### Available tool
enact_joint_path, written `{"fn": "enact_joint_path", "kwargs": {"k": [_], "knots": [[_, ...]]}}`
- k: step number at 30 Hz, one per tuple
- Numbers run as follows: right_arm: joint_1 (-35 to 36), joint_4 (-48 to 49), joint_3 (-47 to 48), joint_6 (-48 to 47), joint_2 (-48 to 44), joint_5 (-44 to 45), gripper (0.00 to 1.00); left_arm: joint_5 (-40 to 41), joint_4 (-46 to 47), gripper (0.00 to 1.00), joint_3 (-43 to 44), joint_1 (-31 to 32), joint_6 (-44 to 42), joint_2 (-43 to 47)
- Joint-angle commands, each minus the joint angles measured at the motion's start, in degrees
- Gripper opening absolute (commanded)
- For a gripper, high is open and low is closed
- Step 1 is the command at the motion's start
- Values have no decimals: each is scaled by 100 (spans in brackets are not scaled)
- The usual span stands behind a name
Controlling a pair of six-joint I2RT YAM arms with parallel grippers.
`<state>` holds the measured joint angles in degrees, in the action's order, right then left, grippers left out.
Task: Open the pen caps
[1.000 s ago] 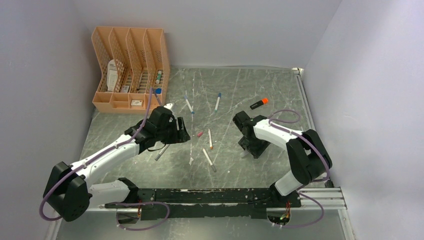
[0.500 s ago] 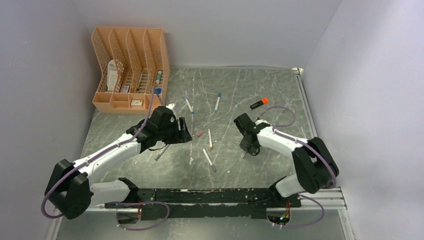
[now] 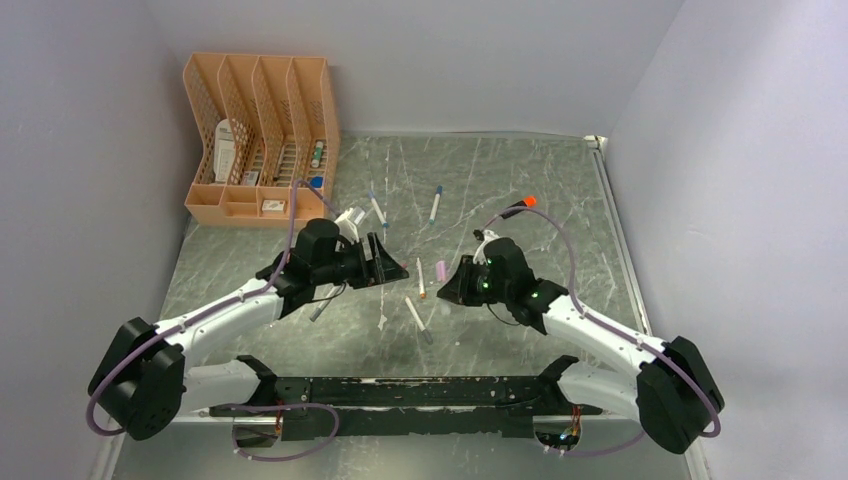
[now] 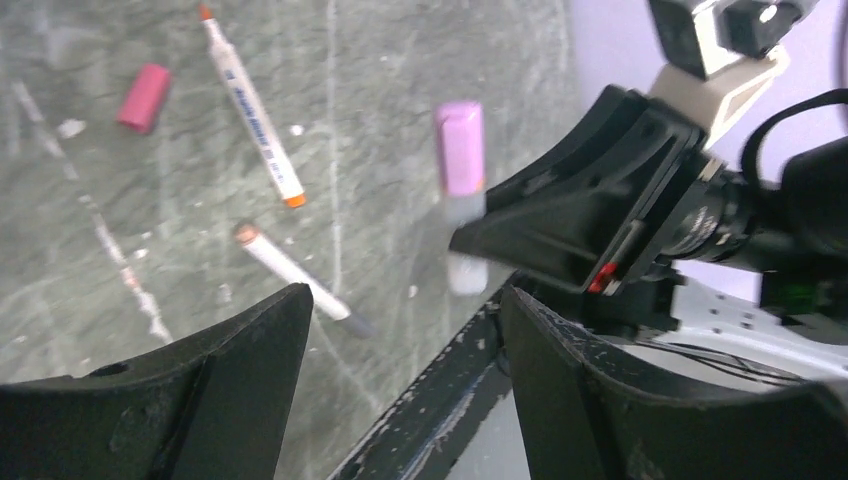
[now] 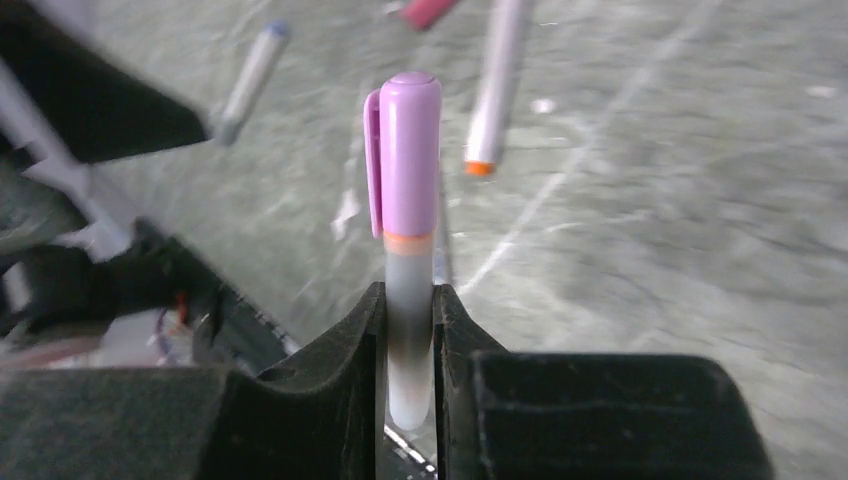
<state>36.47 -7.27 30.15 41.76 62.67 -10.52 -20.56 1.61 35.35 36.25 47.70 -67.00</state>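
Observation:
My right gripper (image 5: 410,300) is shut on the pale barrel of a pen whose purple cap (image 5: 405,150) sticks up beyond the fingers. From above, that cap (image 3: 441,270) is held over the table's middle, pointing to the back of the table. The left gripper (image 4: 400,300) is open with nothing between its jaws, and the purple cap (image 4: 460,148) hangs just ahead of it, apart from the fingers. A loose pink cap (image 4: 143,97) lies on the table. An uncapped orange-tipped pen (image 4: 250,105) lies beside it.
An orange desk organizer (image 3: 260,130) stands at the back left, a blue cap (image 3: 316,182) at its foot. Pens (image 3: 377,208) (image 3: 436,202) (image 3: 419,320) lie scattered. A black marker with an orange tip (image 3: 518,207) lies at the back right.
The right gripper closed on the purple-capped pen, lifted it and swung left toward the left gripper. The left gripper shifted right and opened a little wider.

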Motion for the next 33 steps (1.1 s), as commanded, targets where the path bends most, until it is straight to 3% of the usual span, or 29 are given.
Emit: {"fn": "enact_joint_path", "kwargs": {"k": [1,19,33], "knots": [[89,1484,-335,-129,-241,-1514,0,-788,1604,80,-214,31,733,-177],[317,3223,-439,543,24,-2664,0,-1070,2642,77,-484,58,1128,-319],[312,5642,-1117,1834,290,-3003,0,-1409,3649,53,-773,66,1497,-93]]}}
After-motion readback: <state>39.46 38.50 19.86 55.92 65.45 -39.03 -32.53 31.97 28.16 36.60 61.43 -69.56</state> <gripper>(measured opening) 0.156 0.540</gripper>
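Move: The purple cap of the highlighter I hold in my right hand is about 11 cm to the right of my left hand, some 2 cm ahead and 3 cm lower. The orange-tipped marker on the table is about 5 cm ahead of my left hand, 4 cm right and 13 cm below. From my right hand, my open left fingers are roughly 11 cm left, 3 cm ahead and 6 cm up. The grey marker lies 8 cm left of my right hand, 4 cm back and 8 cm below. I keep the highlighter body pinched and lift it about 9 cm while carrying it 7 cm left and 6 cm back, rolling and swinging my right fingers from slanting down to nearly level, pointing left. My left hand rises 5 cm and goes about 3 cm right to meet it, fingertips tilting up some 20 degrees, then starts closing around the purple cap. ##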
